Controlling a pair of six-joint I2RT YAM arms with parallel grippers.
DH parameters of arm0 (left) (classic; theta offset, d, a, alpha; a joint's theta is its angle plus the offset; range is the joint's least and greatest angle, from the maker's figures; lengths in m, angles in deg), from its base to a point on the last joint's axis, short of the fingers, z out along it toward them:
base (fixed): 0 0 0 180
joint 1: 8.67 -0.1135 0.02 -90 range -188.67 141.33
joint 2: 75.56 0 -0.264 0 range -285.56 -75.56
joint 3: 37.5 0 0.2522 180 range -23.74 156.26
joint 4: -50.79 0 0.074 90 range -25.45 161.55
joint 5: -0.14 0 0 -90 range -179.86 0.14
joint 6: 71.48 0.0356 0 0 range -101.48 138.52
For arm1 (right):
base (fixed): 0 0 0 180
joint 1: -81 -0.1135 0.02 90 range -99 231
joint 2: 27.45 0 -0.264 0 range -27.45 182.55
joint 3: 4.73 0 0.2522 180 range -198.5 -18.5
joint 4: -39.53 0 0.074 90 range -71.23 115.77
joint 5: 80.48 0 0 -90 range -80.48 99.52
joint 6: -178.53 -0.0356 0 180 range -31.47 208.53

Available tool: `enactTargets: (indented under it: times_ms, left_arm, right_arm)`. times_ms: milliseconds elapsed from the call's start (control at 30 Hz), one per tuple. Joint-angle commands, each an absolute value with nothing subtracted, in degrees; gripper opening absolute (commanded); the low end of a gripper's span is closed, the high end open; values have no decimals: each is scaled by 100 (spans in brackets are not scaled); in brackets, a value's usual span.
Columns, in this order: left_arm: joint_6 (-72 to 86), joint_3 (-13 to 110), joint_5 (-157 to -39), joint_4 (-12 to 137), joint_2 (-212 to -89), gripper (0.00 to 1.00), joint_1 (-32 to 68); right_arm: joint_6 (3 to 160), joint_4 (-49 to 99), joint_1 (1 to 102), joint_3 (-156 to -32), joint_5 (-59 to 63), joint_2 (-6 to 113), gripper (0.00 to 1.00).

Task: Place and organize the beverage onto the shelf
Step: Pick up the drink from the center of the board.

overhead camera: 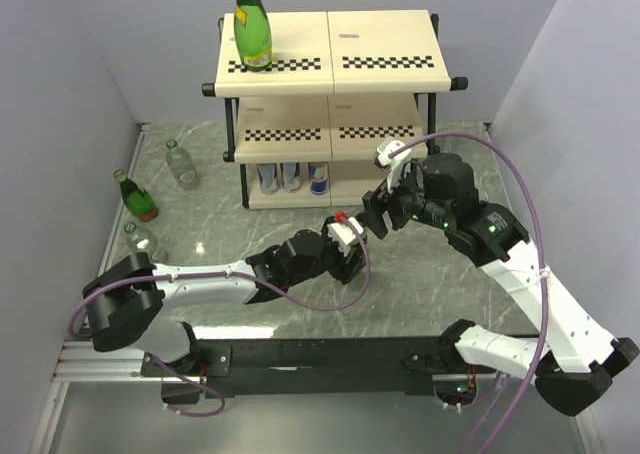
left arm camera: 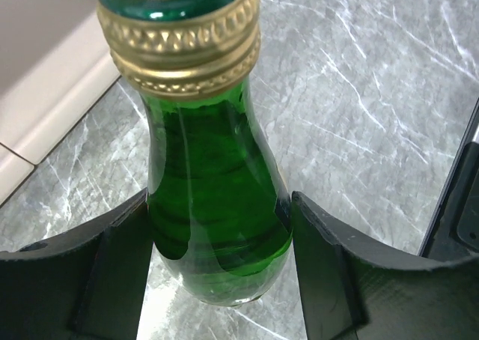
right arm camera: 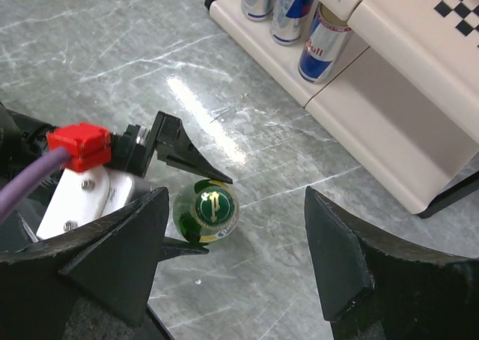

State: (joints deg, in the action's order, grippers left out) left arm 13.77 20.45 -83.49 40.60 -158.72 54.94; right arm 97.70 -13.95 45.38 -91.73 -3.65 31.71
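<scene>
A small green glass bottle point(left arm camera: 213, 205) with a gold screw cap is held upright above the marble table. My left gripper point(left arm camera: 218, 213) is shut on its lower body, one finger pressed to each side. In the right wrist view the bottle's cap point(right arm camera: 212, 209) shows from above, between the left arm's two fingers point(right arm camera: 187, 156). My right gripper point(right arm camera: 236, 205) hangs open just above the bottle, its fingers spread wide and apart from the glass. The shelf point(overhead camera: 385, 39) stands behind, with a tall green bottle point(overhead camera: 252, 29) on the left of its top board. In the top view, my left gripper point(overhead camera: 350, 254) and right gripper point(overhead camera: 376, 214) meet in front of the shelf.
Three cans point(overhead camera: 291, 177) stand on the shelf's bottom tier, also seen as cans point(right arm camera: 325, 44) close to the right gripper. Three more bottles are on the table at the left: a clear one point(overhead camera: 181, 164), a green one point(overhead camera: 135, 196), and another clear one point(overhead camera: 140, 239). Grey walls close in both sides.
</scene>
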Motion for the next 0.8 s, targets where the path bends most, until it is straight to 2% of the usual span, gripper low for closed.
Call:
enactTargets:
  times_ms: [0,300,600,767]
  left_arm:
    - [1272,2144,-8257,2983,-15396,0,5452]
    - [1342,2170,-8186,3106,-15142,0,5374]
    - [1404,2846,-7730,4125,-14781,0,5171]
    - [1474,3733,-7528,4977,-14684,0,5083]
  right_arm:
    - [9758,-1123,4531,-9417,-296,2959,80]
    - [9635,-1044,5251,-9479,-427,2626,79]
    - [9372,-587,7105,-8742,-1367,2011,79]
    - [9371,-315,7896,-8223,-1631,1878,79]
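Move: The left hand already grips the green bottle, with the shelf's middle about 26 cm ahead of this hand, 3 cm to its left and some 6 cm higher. The nearest red-and-blue can stands 22 cm ahead, 7 cm left, 6 cm lower; the top-shelf bottle is about 24 cm ahead, 18 cm left, 33 cm higher. From the open, empty right hand, the shelf's middle lies roughly 23 cm ahead, 8 cm left, 8 cm lower. Keeping the green bottle pinched by its neck and shoulder, the left hand lifts it about 5 cm, slowly at first and then faster, easing forward and left towards the shelf and turning slightly counter-clockwise. The right hand, fingers still open, clears away to the right by some 12 cm, rising and then sinking a little, edging forward as it swings clockwise. ##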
